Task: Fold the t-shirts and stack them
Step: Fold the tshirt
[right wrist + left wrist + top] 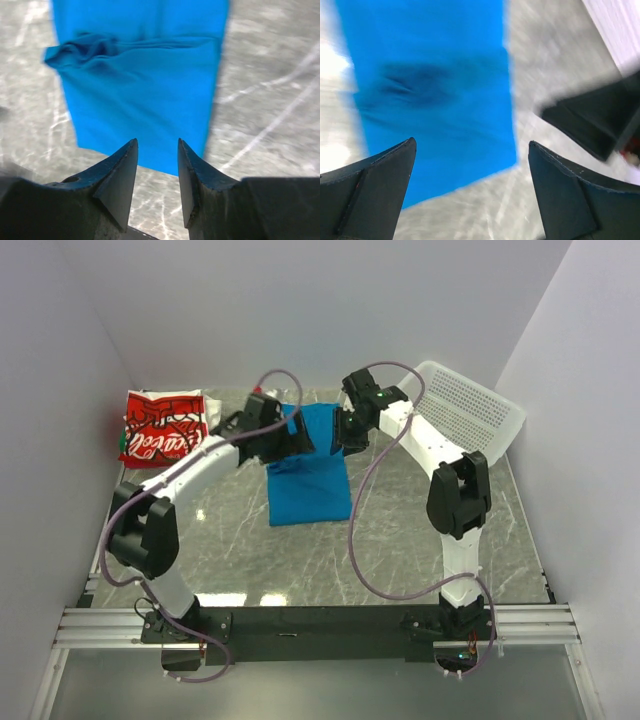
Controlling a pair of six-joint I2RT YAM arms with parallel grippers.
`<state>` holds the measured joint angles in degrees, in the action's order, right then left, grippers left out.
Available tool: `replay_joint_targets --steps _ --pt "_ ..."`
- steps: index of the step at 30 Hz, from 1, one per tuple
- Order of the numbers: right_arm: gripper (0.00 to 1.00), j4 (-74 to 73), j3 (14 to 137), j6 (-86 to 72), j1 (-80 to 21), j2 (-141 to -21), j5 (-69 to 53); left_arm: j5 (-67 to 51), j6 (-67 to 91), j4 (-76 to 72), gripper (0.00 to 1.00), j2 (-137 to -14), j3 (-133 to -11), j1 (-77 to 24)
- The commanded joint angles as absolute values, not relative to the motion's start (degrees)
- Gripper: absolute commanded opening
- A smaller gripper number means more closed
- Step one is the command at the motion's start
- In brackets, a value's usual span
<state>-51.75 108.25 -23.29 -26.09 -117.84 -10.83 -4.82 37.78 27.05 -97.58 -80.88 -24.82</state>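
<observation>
A bright-blue t-shirt lies folded into a long rectangle in the middle of the marble table. Its far end sits beyond both grippers. My left gripper hovers over the left side of the shirt, jaws wide open and empty. My right gripper hangs over the right edge of the shirt, jaws apart with nothing between them. A folded red-and-white t-shirt with white script lies at the far left of the table.
A white perforated basket stands tilted at the back right, behind my right arm. White walls close in the table on three sides. A metal rail runs along the near edge.
</observation>
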Motion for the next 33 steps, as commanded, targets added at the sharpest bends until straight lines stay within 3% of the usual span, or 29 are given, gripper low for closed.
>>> replay_joint_targets --steps 1,6,16,33 --pt "0.44 -48.6 107.1 -23.4 -28.2 -117.5 -14.9 -11.6 41.7 19.3 0.99 -98.7 -73.9 -27.2" --pt "0.43 -47.3 103.7 -25.0 -30.4 -116.5 -15.1 -11.9 39.7 23.2 0.99 -104.7 -76.5 -27.2" --pt "0.43 -39.5 85.3 -28.6 -33.6 -111.4 -16.4 -9.8 35.4 24.0 0.99 -111.5 -83.1 -25.4" --pt "0.42 -39.2 81.9 -27.8 -33.8 -113.4 -15.5 -3.4 29.1 28.2 0.99 -119.1 -96.7 -20.4"
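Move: Below the left hand, some 13 cm down, about 2 cm ahead and 5 cm to its left, is the left end of the t-shirt's folded-over edge; the shirt's near left corner lies about 14 cm back and 5 cm left of that hand. The right hand's goal, the shirt's near right corner, is roughly 13 cm back, 1 cm left and 11 cm below it, while the folded edge's right end lies about 1 cm ahead, level sideways and 9 cm down. Swinging clear of the right hand, the left drops about 11 cm while easing back and left, then glides low and forward some 8 cm to the shirt's folded-over edge, fingers wide open and straddling its left part. Meanwhile the right draws back and down, roughly 10 cm each, tipping about 15 degrees, and stays with half-open fingertips on the cloth just inside the near right corner. ##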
